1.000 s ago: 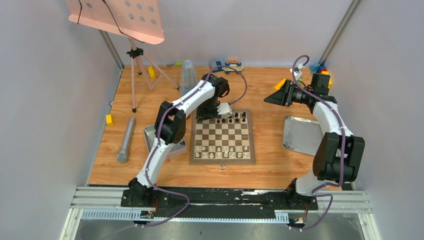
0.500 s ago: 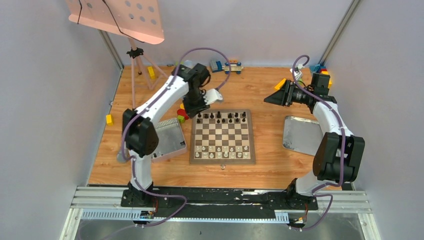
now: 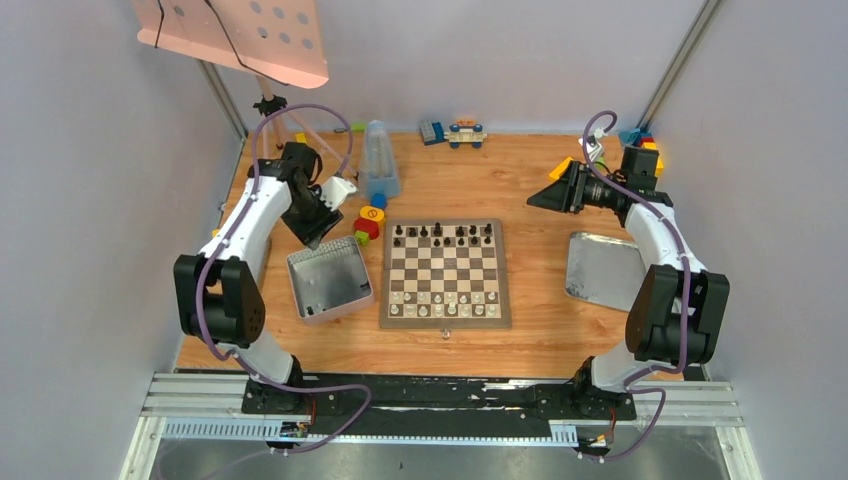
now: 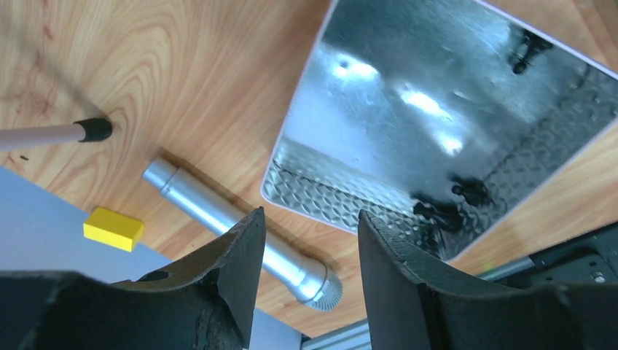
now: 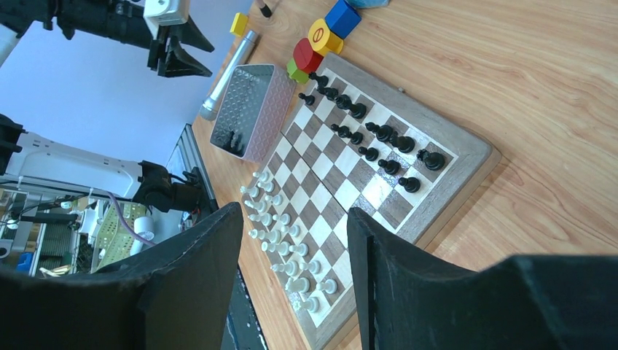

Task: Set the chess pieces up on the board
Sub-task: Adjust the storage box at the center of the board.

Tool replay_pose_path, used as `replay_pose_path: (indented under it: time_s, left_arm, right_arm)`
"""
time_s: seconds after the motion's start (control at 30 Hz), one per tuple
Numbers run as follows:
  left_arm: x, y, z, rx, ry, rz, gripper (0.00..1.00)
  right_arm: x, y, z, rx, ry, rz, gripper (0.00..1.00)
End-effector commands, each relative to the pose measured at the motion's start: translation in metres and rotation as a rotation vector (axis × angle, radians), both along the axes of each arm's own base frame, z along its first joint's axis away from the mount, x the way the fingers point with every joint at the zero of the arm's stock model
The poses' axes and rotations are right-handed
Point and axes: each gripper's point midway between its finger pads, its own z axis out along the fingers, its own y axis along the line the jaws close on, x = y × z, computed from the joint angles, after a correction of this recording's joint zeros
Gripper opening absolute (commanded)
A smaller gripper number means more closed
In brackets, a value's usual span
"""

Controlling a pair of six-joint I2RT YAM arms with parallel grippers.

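Note:
The board (image 3: 445, 272) lies at the table's centre, with black chess pieces (image 3: 445, 235) on its far rows and white ones (image 3: 445, 303) on its near rows. Left of it stands a metal tin (image 3: 328, 282). In the left wrist view the tin (image 4: 408, 109) holds a few black pieces (image 4: 466, 191). My left gripper (image 3: 318, 228) hangs above the tin's far-left side. Its jaws (image 4: 310, 215) are open and empty. My right gripper (image 3: 545, 195) is raised at the back right, pointing at the board (image 5: 379, 182). It (image 5: 293, 213) is open and empty.
A flat grey tray (image 3: 603, 268) lies right of the board. Coloured blocks (image 3: 368, 222) sit at the board's far-left corner. A silver cylinder (image 4: 240, 233) and a yellow block (image 4: 113, 227) lie left of the tin. A pink stand (image 3: 235, 35) on a tripod occupies the back left.
My left arm swung away from the board's far-left corner, leftward to above the tin, and its jaws opened wider. The right arm has not moved.

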Motion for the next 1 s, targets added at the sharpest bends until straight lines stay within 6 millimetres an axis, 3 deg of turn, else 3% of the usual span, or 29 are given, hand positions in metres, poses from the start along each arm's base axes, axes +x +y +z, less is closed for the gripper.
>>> replay_pose_path:
  time_s: [0.0, 0.17, 0.33, 0.4, 0.5, 0.7, 0.97]
  left_arm:
    - [0.033, 0.001, -0.014, -0.002, -0.066, -0.025, 0.58]
    - [0.052, 0.009, -0.045, 0.047, -0.045, -0.022, 0.59]
    - [0.052, 0.010, -0.068, 0.041, 0.010, -0.011, 0.57]
    - [0.049, 0.009, -0.080, 0.030, 0.041, 0.003, 0.52]
    - [0.040, 0.009, -0.091, -0.004, 0.090, 0.050, 0.36]
    - [0.025, 0.023, -0.091, -0.046, 0.132, 0.195, 0.13]
    - [-0.013, 0.046, -0.083, -0.085, 0.173, 0.436, 0.07]
  right_arm:
    - [0.000, 0.002, 0.003, -0.010, -0.048, 0.022, 0.56]
    - [0.000, 0.002, 0.003, -0.011, -0.053, 0.023, 0.56]
    - [-0.001, 0.002, 0.000, -0.008, -0.044, 0.026, 0.56]
    - [-0.001, 0.002, -0.001, -0.006, -0.039, 0.028, 0.55]
    - [0.000, 0.002, -0.003, -0.006, -0.037, 0.028, 0.55]
    - [0.001, 0.002, -0.007, 0.000, -0.024, 0.033, 0.53]
    - [0.001, 0.002, -0.010, 0.003, -0.016, 0.035, 0.53]
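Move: The storage box's middle is about 3 cm back, 3 cm right and 12 cm below the left hand, and the middle of its far wall's rim some 3 cm ahead, 1 cm left and 9 cm down. The microphone lies roughly 13 cm left and 1 cm back of the hand; the red block some 9 cm ahead and 11 cm right, both near table height. From the right hand the box is about 42 cm left, 8 cm back and 21 cm down. With open fingers pointing down, the left hand sinks about 9 cm while reaching some 4 cm forward, so that its fingers straddle the far wall of the storage box, and they close and pinch that rim near its middle. Keeping the pinch, the hand then swings left, level at rim height, and a little back, turning counter-clockwise by nearly 20 degrees to twist the box round. ##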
